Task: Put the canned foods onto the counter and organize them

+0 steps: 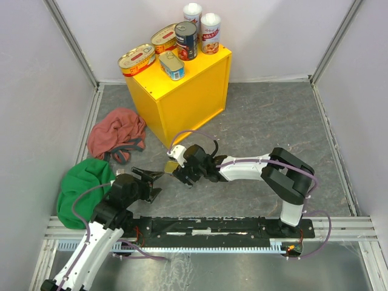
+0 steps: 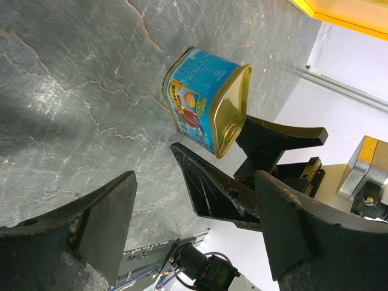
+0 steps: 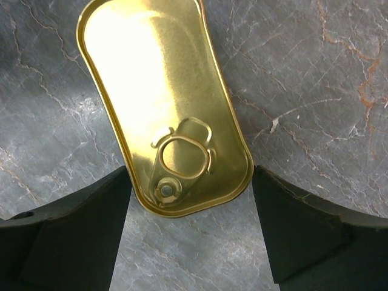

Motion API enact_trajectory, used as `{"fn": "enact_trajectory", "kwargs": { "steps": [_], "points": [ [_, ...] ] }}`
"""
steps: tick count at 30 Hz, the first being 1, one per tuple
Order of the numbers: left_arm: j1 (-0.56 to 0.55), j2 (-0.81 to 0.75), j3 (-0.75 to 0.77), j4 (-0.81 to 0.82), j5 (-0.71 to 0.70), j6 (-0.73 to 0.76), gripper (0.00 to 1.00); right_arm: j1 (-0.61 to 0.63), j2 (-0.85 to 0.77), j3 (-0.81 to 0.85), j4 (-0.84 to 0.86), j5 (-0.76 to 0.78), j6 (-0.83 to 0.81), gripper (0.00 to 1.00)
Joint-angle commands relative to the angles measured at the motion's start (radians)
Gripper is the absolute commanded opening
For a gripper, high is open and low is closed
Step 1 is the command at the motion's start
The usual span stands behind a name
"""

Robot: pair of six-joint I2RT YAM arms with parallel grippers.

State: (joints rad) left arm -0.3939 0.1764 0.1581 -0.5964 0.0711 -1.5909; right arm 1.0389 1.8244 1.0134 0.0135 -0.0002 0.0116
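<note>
On the grey floor lies a rectangular gold tin (image 1: 172, 165) with a blue label (image 2: 203, 97), its pull-tab lid (image 3: 163, 109) facing the right wrist camera. My right gripper (image 1: 176, 162) (image 3: 191, 203) is open, its fingers (image 3: 79, 236) straddling the tin's near end with only slight gaps. My left gripper (image 1: 159, 184) (image 2: 194, 212) stands open and empty just left of the tin. The yellow counter (image 1: 182, 103) carries two oval gold tins (image 1: 136, 59), a blue rectangular tin (image 1: 171, 65), a dark round can (image 1: 185, 40) and two tall white-topped cans (image 1: 210, 33).
A red cloth (image 1: 116, 134) and a green cloth (image 1: 85, 188) lie on the floor at the left. White walls close in the sides and back. The arms' mounting rail (image 1: 212, 227) runs along the near edge.
</note>
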Motion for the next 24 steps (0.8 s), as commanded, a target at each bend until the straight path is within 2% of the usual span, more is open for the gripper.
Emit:
{"fn": "enact_trajectory", "kwargs": {
  "steps": [1, 8, 13, 16, 22, 24],
  "points": [
    [0.004, -0.033, 0.043, -0.050, -0.031, -0.039, 0.85, 0.004, 0.010, 0.042, 0.103, 0.003, -0.019, 0.87],
    [0.005, -0.057, 0.057, -0.090, -0.041, -0.046, 0.85, 0.003, 0.026, 0.041, 0.146, 0.010, -0.030, 0.85],
    [0.005, -0.047, 0.074, -0.102, -0.048, -0.036, 0.85, 0.004, 0.038, 0.031, 0.168, -0.010, -0.024, 0.80],
    [0.004, -0.046, 0.079, -0.103, -0.053, -0.034, 0.85, 0.004, 0.037, 0.021, 0.177, -0.031, -0.012, 0.72],
    [0.005, -0.059, 0.071, -0.099, -0.059, -0.040, 0.85, 0.003, -0.014, -0.021, 0.191, -0.044, 0.014, 0.47],
    [0.005, -0.069, 0.064, -0.095, -0.061, -0.047, 0.84, 0.004, -0.044, -0.036, 0.191, -0.045, 0.029, 0.43]
  ]
}}
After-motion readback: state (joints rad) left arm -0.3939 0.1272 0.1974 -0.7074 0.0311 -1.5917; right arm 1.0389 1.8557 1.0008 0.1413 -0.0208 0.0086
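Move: The last gold-lidded can stands just beyond the right fingertips: its middle is about 3 cm to the left, 2 cm ahead and 1 cm below, its ring-pull end already between the open fingers. The counter's near corner meets the table roughly 11 cm ahead and 5 cm left; the red cloth lies some 15 cm ahead and 24 cm left. From the left gripper, the can's middle is about 6 cm ahead, 6 cm right and 5 cm down. Slide the right gripper about 2 cm left and slightly forward, nearly level, so that the open fingers reach farther along the gold-lidded can from its ring-pull end. Then close the fingers by about a quarter of their range, bringing the pads onto both long sides to pinch the can near that end. ##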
